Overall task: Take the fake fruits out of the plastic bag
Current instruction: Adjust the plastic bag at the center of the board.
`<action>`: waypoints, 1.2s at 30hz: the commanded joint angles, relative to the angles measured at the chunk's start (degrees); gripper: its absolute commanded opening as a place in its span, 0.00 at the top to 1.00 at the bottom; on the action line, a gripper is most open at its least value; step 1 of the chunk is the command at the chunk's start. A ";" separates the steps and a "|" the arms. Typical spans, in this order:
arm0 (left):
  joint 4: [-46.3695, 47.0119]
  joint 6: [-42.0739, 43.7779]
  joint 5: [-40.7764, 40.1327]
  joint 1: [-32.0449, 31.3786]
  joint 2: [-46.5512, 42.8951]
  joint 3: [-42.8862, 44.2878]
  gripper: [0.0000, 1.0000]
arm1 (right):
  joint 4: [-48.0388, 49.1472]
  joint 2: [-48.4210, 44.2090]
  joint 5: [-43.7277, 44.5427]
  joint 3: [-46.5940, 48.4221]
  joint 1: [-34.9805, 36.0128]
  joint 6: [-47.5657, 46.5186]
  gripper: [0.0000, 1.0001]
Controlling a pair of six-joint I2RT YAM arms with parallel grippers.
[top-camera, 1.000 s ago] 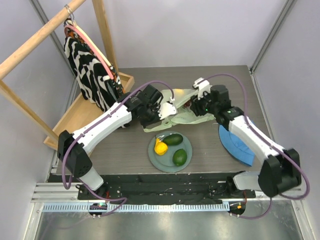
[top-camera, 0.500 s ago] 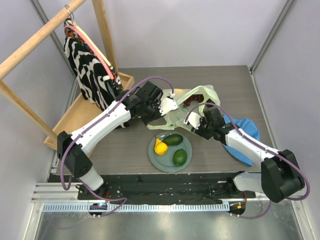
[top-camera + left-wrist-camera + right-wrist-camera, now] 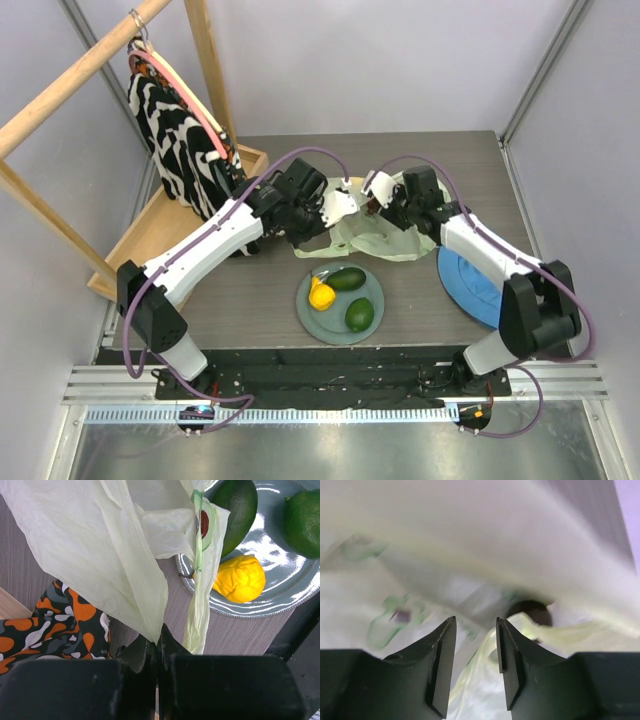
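Note:
The pale yellow-green plastic bag lies crumpled behind the grey plate. My left gripper is shut on a fold of the bag's film and holds its left edge up. On the plate are a yellow-orange fruit, a dark green fruit and a green round fruit; they also show in the left wrist view. My right gripper is open at the bag's top, with bag film between its fingers. A dark round shape shows blurred inside the bag. The grape bunch is not clearly visible.
A blue cloth hat lies right of the plate under my right arm. A wooden rack with zebra-striped clothing and a wooden tray stand at the left. Orange-patterned cloth lies below my left gripper.
My right gripper has swung from beside the plate back up to the bag's top. The bag's raised right side has dropped and the blue hat lies flatter. My left gripper has barely moved.

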 commanded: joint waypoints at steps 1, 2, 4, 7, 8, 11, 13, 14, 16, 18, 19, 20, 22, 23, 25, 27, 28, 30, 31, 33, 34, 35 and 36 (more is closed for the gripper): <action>0.60 -1.65 2.32 0.13 0.64 2.65 1.00 | 4.05 8.44 1.10 5.39 -1.04 -2.45 0.55; 0.60 -1.74 2.41 0.13 0.81 2.66 1.00 | 4.49 9.95 2.24 5.92 -1.22 -3.42 0.55; 0.52 -1.39 2.06 0.13 0.81 2.66 1.00 | 5.55 12.68 3.48 7.24 -2.18 -6.67 0.54; 0.78 -1.39 1.71 0.13 0.20 2.04 1.00 | 5.46 16.73 10.23 9.61 -5.59 -8.61 0.54; 0.78 -1.39 1.71 0.13 0.02 1.87 1.00 | 5.03 16.91 11.12 10.05 -6.83 -8.79 0.54; 0.87 -1.39 1.71 0.14 -0.33 1.60 1.00 | 2.93 16.48 14.02 12.25 -11.14 -8.53 0.55; 0.96 -1.30 1.71 0.13 -0.42 1.42 1.00 | 1.42 15.60 15.17 14.18 -13.42 -7.65 0.55; 1.04 -1.22 1.97 0.13 -0.42 1.34 1.00 | 0.63 14.38 15.52 14.36 -14.05 -7.47 0.55; 1.04 -1.30 2.41 0.13 -0.24 1.42 1.00 | 0.19 12.88 15.88 13.58 -14.75 -7.91 0.55; 1.13 -1.48 3.02 0.13 0.11 1.51 1.00 | 0.19 11.38 15.71 12.09 -14.93 -8.17 0.55; 1.22 -1.74 3.11 0.13 0.20 1.60 1.00 | 0.19 11.20 15.18 11.73 -14.84 -8.09 0.53; 1.22 -2.00 3.38 0.13 0.29 1.77 1.00 | -0.07 11.11 14.57 11.47 -14.93 -7.65 0.52; 1.13 -2.35 3.90 0.13 0.55 2.39 1.00 | -0.08 11.64 12.90 11.55 -14.93 -6.07 0.42; 1.05 -2.53 4.17 0.13 0.64 2.65 1.00 | -1.03 11.90 11.85 12.07 -14.93 -4.15 0.38; 1.04 -2.97 5.22 0.13 0.64 2.74 1.00 | -1.66 12.60 8.60 13.48 -14.93 -2.47 0.35; 1.22 -3.85 6.10 0.13 0.81 2.83 0.99 | -1.75 13.13 6.48 14.45 -14.84 -0.19 0.32; 1.13 -4.03 6.45 0.05 1.25 2.83 0.99 | -1.92 14.00 5.26 14.71 -14.58 0.26 0.32; 0.96 -4.38 7.15 -0.04 1.52 3.27 0.99 | -1.75 15.24 5.33 15.76 -14.14 0.61 0.30; 0.87 -4.47 7.51 -0.04 2.13 3.44 0.99 | -1.49 16.81 6.20 16.12 -14.14 0.70 0.29; 0.61 -4.55 7.68 -0.22 2.57 3.97 0.99 | 0.44 18.22 7.52 17.00 -14.14 0.79 0.22; 0.52 -4.47 7.77 -0.13 2.92 4.15 0.99 | 1.67 19.71 8.14 17.35 -14.14 0.79 0.19; 0.43 -4.47 7.77 -0.30 3.10 4.41 0.99 | 1.77 21.03 9.27 18.83 -14.14 0.88 0.17; 0.43 -4.47 7.77 -0.31 3.27 4.41 0.99 | 1.77 22.17 9.72 19.80 -14.23 0.97 0.16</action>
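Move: The right hand hovers over the open bag, partly open. The bag's right-hand rim, which it makes for, lies about 13 cm to its right, 6 cm ahead and 6 cm below. The dark red fruit in the bag is some 4 cm ahead and 3 cm left, 6 cm lower; the plate is about 26 cm back and 13 cm left. From the left hand, shut on the bag's edge, that rim is roughly 37 cm right and 13 cm ahead, 12 cm down. Right and forward goes the right hand: first ahead and dipping some 7 cm, then sweeping about 14 cm right towards the bag's right-hand rim while rising again and turning some 20 degrees clockwise. It then eases back left a little and sinks, its fingers spreading wide among the plastic. The left hand keeps its pinch on the bag's edge, creeping 2–3 cm right. ##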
